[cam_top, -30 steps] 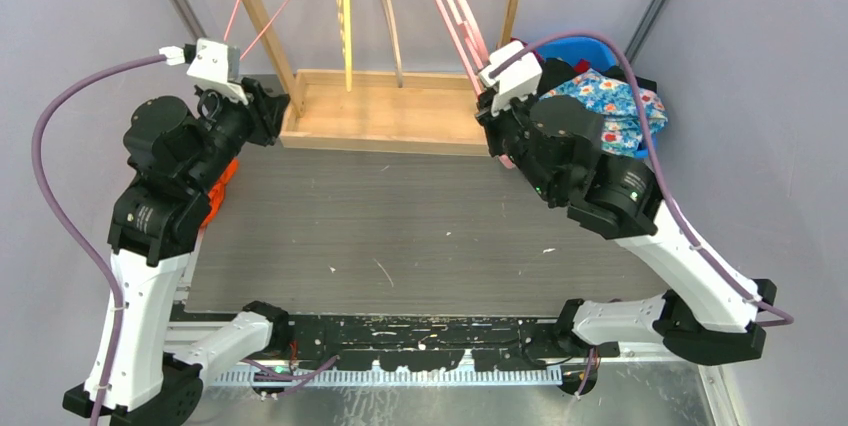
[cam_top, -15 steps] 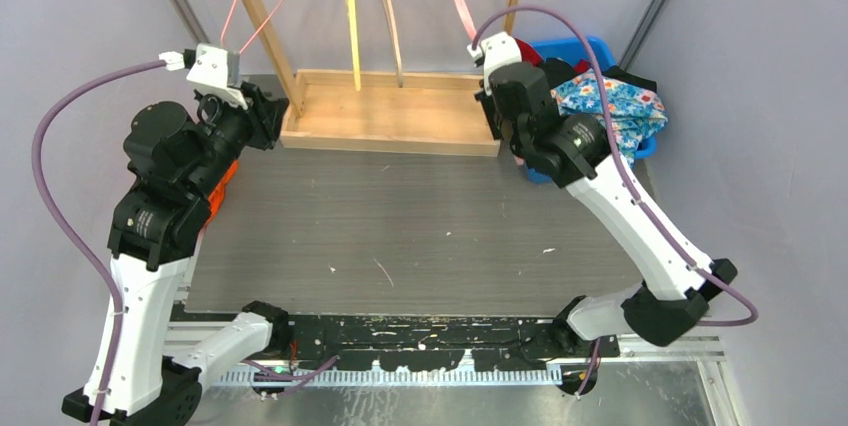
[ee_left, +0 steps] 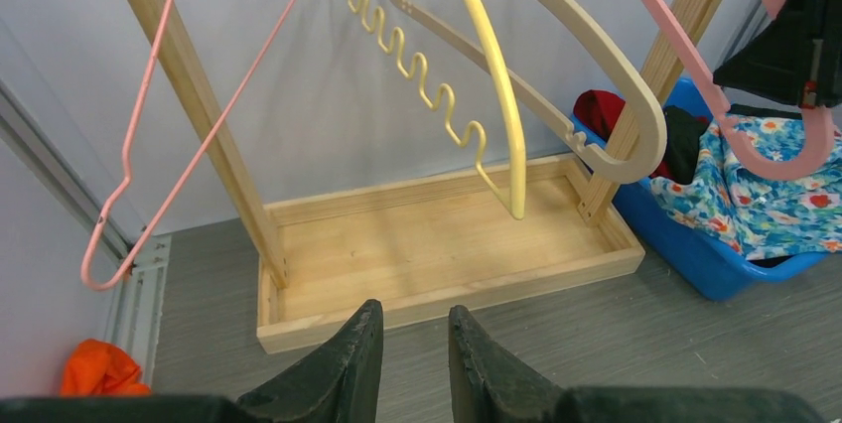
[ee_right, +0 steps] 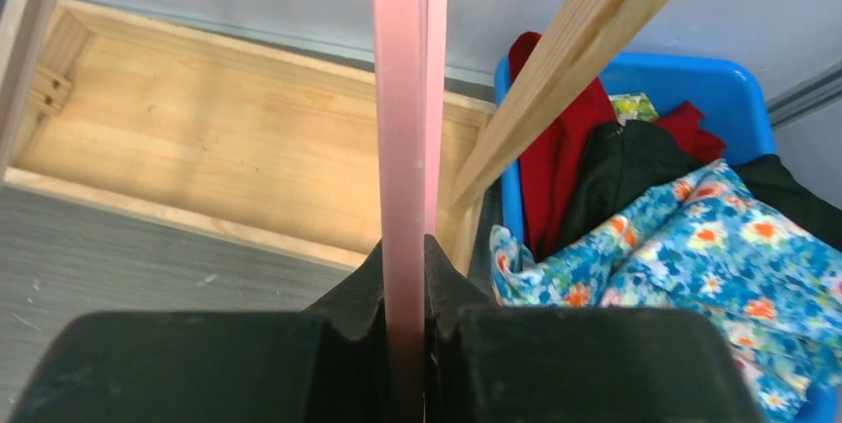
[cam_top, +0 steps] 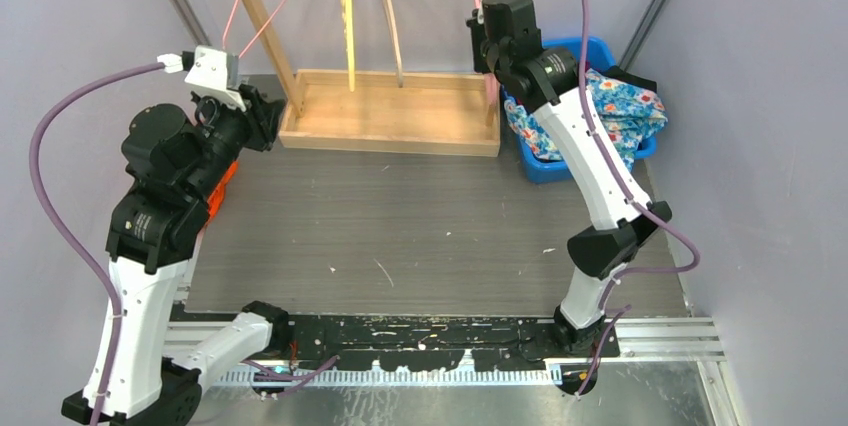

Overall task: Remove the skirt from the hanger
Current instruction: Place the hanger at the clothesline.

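The skirt [cam_top: 625, 106], blue with a flower print, lies bunched in the blue bin [cam_top: 560, 168] at the back right, off the hanger; it also shows in the right wrist view [ee_right: 695, 244] and the left wrist view [ee_left: 765, 200]. My right gripper [cam_top: 487, 46] is raised beside the rack's right post and is shut [ee_right: 404, 244] on the bare pink hanger [ee_right: 402, 95], whose curved end shows in the left wrist view [ee_left: 784, 160]. My left gripper [cam_top: 270, 111] is open and empty [ee_left: 412, 329] over the table, facing the wooden tray's front left.
A wooden rack with a tray base [cam_top: 390, 116] stands at the back, with a pink wire hanger [cam_top: 260, 6], a yellow hanger [cam_top: 347, 16] and a wooden hanger [cam_top: 385, 6]. Red and black clothes [ee_right: 556, 145] lie in the bin. An orange cloth [cam_top: 222, 186] lies at the left edge.
My right arm has stretched down and back toward the rack's right post, taking the pink hanger with it. The skirt stays in the bin. The left arm has not moved.
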You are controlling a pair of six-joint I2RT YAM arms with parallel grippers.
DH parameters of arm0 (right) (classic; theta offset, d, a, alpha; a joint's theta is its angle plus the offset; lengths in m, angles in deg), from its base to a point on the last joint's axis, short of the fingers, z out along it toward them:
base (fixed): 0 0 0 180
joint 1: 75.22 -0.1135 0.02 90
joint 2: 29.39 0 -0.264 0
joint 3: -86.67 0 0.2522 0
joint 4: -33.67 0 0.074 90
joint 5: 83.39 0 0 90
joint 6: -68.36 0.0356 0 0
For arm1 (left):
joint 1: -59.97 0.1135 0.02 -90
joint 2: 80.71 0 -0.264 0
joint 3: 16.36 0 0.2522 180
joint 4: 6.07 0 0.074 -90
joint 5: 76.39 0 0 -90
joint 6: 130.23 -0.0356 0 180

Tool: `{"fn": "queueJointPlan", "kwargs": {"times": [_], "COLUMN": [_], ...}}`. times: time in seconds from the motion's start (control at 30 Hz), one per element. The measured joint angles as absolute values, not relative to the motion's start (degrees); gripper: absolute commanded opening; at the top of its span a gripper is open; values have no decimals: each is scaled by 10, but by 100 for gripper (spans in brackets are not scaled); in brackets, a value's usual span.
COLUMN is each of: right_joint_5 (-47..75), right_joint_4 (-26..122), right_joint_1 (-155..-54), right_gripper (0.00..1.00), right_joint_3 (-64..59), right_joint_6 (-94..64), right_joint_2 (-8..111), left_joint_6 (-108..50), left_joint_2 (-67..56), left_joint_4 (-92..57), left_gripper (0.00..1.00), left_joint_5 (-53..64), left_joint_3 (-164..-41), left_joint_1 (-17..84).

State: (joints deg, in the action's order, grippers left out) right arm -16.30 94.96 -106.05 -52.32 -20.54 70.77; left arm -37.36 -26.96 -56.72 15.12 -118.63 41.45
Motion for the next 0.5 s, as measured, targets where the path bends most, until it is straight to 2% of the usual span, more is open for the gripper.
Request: {"fn": "queueJointPlan", "kwargs": {"times": [0.5], "right_joint_5": [-65], "right_joint_4": [945], "right_joint_1": [-1001], "right_gripper": [1], "right_joint_3": [-690], "right_joint_6": [-106], "right_joint_2": [821], "left_joint_6": [-398], "left_joint_2": [-298], "left_joint_4": [-571], "left_gripper": [31], "left_joint_5": [177], "left_joint_3": [-1157], "left_joint_1": [415]}}
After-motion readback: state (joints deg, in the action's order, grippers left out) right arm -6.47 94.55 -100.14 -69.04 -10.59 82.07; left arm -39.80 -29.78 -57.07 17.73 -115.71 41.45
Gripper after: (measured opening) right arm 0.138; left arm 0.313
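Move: The pink hanger is already in the right hand's fingers, gripped near its near lower end. Its place on the clothesline lies about 10 cm ahead of that hand and some 20 cm above. The rack's right post stands roughly 10 cm ahead and 5 cm right of the hand, and the beige hanger's near end hangs some 14 cm left, about level with it. From the idle left hand, that clothesline spot is about 27 cm ahead, 29 cm right and 15 cm up. The pink hanger, kept pinched near its lower end, is pushed on by the right hand about 5 cm forward over the wooden tray, rising a couple of centimetres, towards the clothesline. Meanwhile the wrist rolls some 15 degrees, left side up, leaning the hanger's top over to the right; the fingers stay shut on it. ##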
